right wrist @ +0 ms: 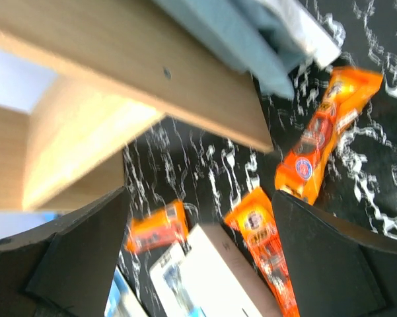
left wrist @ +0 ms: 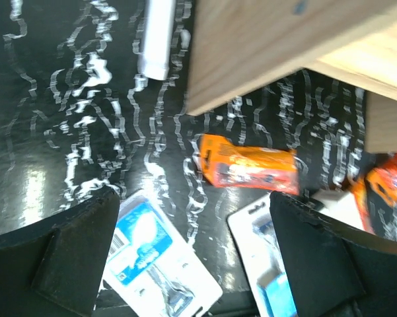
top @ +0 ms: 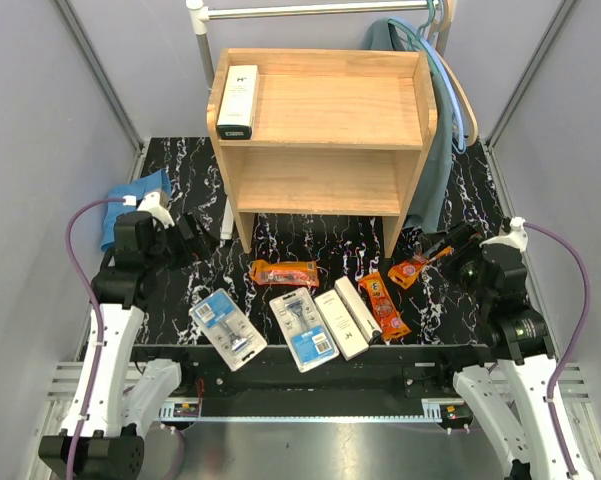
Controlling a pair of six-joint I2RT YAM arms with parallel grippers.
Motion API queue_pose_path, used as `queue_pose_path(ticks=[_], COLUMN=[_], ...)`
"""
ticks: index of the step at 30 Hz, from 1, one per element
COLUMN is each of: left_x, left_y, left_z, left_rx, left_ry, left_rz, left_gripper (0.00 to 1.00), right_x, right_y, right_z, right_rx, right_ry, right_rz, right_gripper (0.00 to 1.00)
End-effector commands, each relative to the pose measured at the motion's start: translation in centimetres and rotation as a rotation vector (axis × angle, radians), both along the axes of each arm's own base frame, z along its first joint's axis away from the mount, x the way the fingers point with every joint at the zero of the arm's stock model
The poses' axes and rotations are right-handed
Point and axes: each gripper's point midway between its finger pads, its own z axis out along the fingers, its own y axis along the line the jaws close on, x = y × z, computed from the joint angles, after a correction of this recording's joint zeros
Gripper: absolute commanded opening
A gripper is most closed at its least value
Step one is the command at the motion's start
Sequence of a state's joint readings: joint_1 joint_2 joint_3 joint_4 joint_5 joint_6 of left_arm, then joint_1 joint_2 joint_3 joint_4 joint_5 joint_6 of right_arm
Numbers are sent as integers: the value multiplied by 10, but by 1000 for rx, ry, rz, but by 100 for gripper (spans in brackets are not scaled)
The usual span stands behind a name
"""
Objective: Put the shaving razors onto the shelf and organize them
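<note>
The wooden shelf (top: 325,165) stands at the back, with one white razor box (top: 237,101) on its top tier. On the black marbled table lie two blister cards (top: 227,328) (top: 304,329), two white boxes (top: 342,323) (top: 358,306) and three orange pouches (top: 283,272) (top: 383,305) (top: 420,266). My left gripper (top: 195,238) hovers open left of the shelf leg, near a blister card (left wrist: 152,257). My right gripper (top: 448,245) hovers open by the right leg, near the rightmost orange pouch.
A blue cloth lies at the far left of the table. A grey-blue garment (top: 440,150) hangs from the metal rail (top: 310,10) behind and to the right of the shelf. The rail's white foot (left wrist: 157,36) lies beside the shelf's left leg.
</note>
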State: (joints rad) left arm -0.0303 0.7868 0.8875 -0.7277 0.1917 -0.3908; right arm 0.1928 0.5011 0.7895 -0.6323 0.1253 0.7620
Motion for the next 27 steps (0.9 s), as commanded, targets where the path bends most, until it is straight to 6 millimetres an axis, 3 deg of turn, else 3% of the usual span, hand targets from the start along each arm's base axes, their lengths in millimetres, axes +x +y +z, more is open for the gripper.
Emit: queue_pose_path(ticks=[1,8,11,22,27], left_x=[-3,-11,-15,-25,-30], left_y=[-18,-24,-28,-34,-33], left_z=[28,18,14,5,-6], left_rx=[-40,-57,-75,-89,-89], left_ry=[-56,-3,14,70,103], left_rz=[-120,-155,-176,-222,-217], left_gripper=[99,99,99,99,99], right_x=[-20,-32,-34,-46,-59], right_y=[10,14,33,55,56], right_z=[-15,-24,-33,-47,-56], right_rx=[-37,-37,-17,26,11], right_ry=[114,131,192,271,330], right_rz=[101,140,249,392,431], right_gripper=[100,100,100,98,96])
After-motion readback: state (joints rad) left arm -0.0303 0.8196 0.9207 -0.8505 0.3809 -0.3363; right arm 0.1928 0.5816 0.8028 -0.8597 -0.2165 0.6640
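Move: The left hand hangs some 18 cm above the table. The left blister pack lies about 11 cm back and 2 cm to its right, the middle blister pack 11 cm back and 18 right, and the flat orange packet 2 cm ahead and 14 right. From the right hand, about 22 cm up, the slanted orange packet lies some 9 cm left and 4 back, the far orange packet 6 ahead and 2 left, and the dark-ended white box 15 left and 4 back. Down, left and back, about 5 cm each way, the open right hand closes in above the slanted orange packet, its fingers tipping downward and swinging counter-clockwise, some 25 degrees in all. The left hand, also open, eases back and right about 4 cm towards the left blister pack, turning about 10 degrees clockwise and dipping its fingers slightly. ##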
